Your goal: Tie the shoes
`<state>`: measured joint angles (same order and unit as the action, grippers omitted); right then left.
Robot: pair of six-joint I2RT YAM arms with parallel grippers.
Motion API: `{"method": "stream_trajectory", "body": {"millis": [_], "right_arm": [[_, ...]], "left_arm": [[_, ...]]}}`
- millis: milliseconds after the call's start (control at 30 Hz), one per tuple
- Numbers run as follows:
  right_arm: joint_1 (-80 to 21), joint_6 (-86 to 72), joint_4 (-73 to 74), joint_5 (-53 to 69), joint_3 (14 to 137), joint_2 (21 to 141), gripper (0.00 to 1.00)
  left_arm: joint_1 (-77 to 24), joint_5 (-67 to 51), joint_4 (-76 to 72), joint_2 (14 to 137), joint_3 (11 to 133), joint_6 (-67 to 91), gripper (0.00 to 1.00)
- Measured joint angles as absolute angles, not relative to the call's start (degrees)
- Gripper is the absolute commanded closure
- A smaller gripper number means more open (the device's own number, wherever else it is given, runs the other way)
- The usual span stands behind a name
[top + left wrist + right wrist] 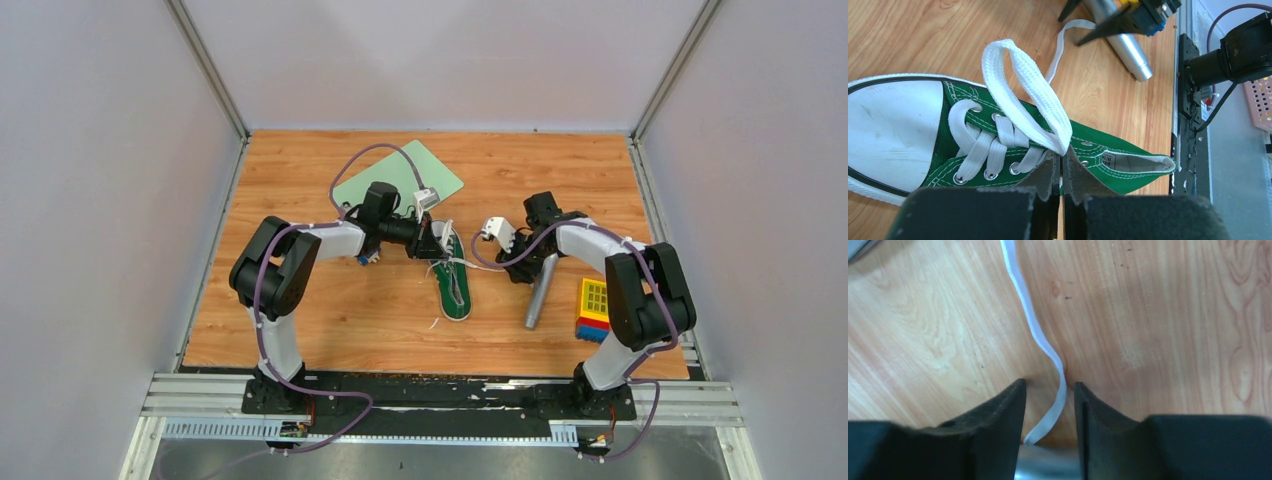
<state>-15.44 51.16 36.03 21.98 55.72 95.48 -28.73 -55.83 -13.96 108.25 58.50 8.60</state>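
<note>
The green shoe (456, 291) lies mid-table, white toe cap away from the arms' bases. In the left wrist view its green canvas (1100, 145) and white laces fill the frame. My left gripper (1063, 161) is shut on the base of a standing white lace loop (1028, 85) above the eyelets; from above, the left gripper (440, 246) sits nearer the shoe's toe end. My right gripper (1050, 388) is open just right of the shoe, low over the wood. A loose lace end (1037, 327) runs between its fingers, touched by neither. From above, the right gripper (513, 266) is small and partly hidden.
A grey microphone (540, 290) lies right of the shoe, under my right gripper. A stack of coloured blocks (592, 310) stands at the right, and a pale green mat (400, 175) lies at the back. Walls close the left, right and far sides.
</note>
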Motion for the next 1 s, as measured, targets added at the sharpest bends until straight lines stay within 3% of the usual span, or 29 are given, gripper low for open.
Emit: {"method": "stream_trajectory", "body": {"millis": [100, 133, 333, 667, 1000], "right_arm": [[-16.05, 52.75, 34.70, 20.75, 54.98, 95.37, 0.98], [-16.23, 52.71, 34.28, 20.51, 54.94, 95.37, 1.00], [-16.75, 48.71, 35.20, 20.12, 59.27, 96.47, 1.00], [-17.54, 34.54, 38.28, 31.27, 83.81, 99.72, 1.00], [-25.47, 24.91, 38.74, 31.75, 87.20, 105.84, 1.00]], "left_arm": [[-28.73, -55.90, -13.87, 108.25, 58.65, 8.58, 1.00], [-28.75, -55.90, -13.78, 108.29, 58.72, 8.56, 1.00], [-28.80, -56.97, -12.84, 109.06, 59.79, 7.94, 1.00], [-28.77, -62.87, -12.78, 111.35, 61.82, 7.14, 1.00], [-28.91, -67.11, -13.13, 112.31, 62.22, 7.40, 1.00]]}}
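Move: The loose lace tail lies right between the right hand's parted fingertips, a centimetre or so beneath them. The silver microphone is about 5 cm to that hand's right and 3 cm back; the shoe's middle is about 17 cm to its left and level with it, and the standing lace loop about 17 cm left, 8 cm forward and 7 cm higher. From the left hand, the tail lies about 18 cm right, 4 cm back and 8 cm lower. The right hand shuts its half-open fingers on the lace tail beside the microphone, then sweeps it steeply up and forward, peaking roughly 13 cm higher, before swinging left and a little back to the toe side of the standing loop, some 14 cm left of its start, with the wrist rolled about 20 degrees, left side up. The left hand keeps its pinch on the loop's base over the shoe while easing a couple of centimetres back and slightly right, turning about 10 degrees clockwise. ##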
